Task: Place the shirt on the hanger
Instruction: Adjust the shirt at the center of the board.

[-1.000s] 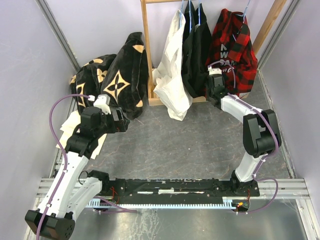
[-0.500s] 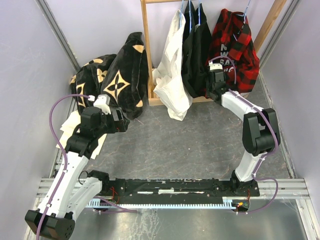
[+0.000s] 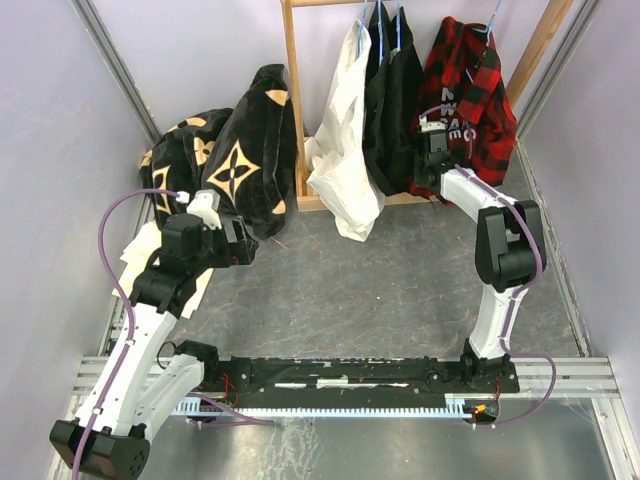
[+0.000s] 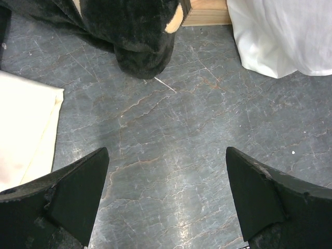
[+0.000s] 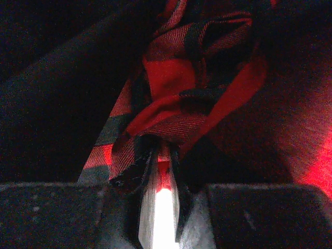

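The red-and-black plaid shirt (image 3: 468,95) with white lettering hangs at the back right. Above its collar shows the light-blue hook of the hanger (image 3: 493,16); the hanger's frame is hidden inside the cloth. My right gripper (image 3: 432,138) is pressed against the shirt's left edge. In the right wrist view this gripper (image 5: 162,151) is shut on a bunched fold of the shirt (image 5: 171,78), with plaid cloth pinched between its narrow jaws. My left gripper (image 3: 240,246) hovers well above the grey floor at the left. Its fingers (image 4: 72,187) stand wide open around nothing.
A pale wooden rail frame (image 3: 293,100) holds a white shirt (image 3: 340,150) and a black garment (image 3: 392,100) left of the plaid one. Black fabric with tan flowers (image 3: 240,150) is heaped at the back left. A cream cloth (image 4: 23,129) lies beside my left gripper. Lilac walls close in both sides.
My right gripper has pushed farther back into the shirt's left edge and its jaws have narrowed onto the cloth. The left arm has not moved.
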`<action>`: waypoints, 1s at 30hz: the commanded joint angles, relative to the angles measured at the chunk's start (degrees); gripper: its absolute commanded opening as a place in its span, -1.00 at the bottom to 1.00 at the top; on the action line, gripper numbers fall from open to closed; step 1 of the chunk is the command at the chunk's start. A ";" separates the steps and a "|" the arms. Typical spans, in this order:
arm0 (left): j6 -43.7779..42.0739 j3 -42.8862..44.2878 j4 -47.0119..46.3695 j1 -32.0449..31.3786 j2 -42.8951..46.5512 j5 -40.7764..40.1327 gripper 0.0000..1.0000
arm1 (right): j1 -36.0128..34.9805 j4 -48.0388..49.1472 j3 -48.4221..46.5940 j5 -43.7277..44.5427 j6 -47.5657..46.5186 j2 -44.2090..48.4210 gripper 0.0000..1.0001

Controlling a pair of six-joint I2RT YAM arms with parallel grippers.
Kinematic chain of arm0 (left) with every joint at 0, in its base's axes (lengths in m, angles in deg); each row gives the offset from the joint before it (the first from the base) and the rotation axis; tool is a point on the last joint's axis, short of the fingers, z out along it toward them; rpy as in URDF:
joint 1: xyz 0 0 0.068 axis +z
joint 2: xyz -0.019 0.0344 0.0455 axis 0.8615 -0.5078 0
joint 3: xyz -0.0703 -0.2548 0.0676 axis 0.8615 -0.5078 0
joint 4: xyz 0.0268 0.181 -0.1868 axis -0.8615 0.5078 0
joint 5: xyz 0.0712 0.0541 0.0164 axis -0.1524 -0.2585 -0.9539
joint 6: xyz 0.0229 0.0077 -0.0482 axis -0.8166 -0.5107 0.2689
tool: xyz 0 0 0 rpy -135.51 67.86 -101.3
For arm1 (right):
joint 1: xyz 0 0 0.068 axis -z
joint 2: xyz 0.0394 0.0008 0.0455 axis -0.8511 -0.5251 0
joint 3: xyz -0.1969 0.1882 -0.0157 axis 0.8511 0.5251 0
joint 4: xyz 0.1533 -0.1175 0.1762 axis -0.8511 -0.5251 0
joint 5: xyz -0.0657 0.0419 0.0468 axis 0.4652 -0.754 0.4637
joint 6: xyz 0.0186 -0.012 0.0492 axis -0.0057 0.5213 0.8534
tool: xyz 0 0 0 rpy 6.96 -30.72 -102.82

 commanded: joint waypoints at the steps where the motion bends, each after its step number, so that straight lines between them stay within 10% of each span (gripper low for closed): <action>1: 1.09 2.82 -0.63 0.02 1.00 -0.96 0.99 | 1.31 -1.38 -5.03 -0.39 -0.16 -3.22 -0.58; 16: 0.91 2.95 -0.49 0.02 0.66 -1.26 0.99 | 3.60 -7.44 -18.89 1.66 -2.35 -9.88 -0.51; 30: 0.68 1.82 -1.68 0.00 0.68 -1.28 0.99 | -0.43 0.20 6.82 -2.01 -1.40 14.90 0.16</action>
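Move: The hung plaid shirt has its middle about 3 cm ahead of the right hand, 5 cm to its right and some 12 cm above; the fingertips are already against its lower folds. The black garment hangs about 9 cm left of this hand, 2 cm ahead and 12 cm above, with the white garment roughly 21 cm left, 1 cm back and 10 cm above. From the left hand the shirt's middle is about 30 cm ahead, 48 cm right and 2 cm higher. Forward and to the right first, dipping a little, the right hand pushes the lower part of the plaid shirt about 4 cm deeper into the rack with its nearly shut fingertips, away from the black garment. Then it reverses quickly, drawing back about 6 cm and rising some 4 cm while the fingers open to roughly half and come free of the cloth. ##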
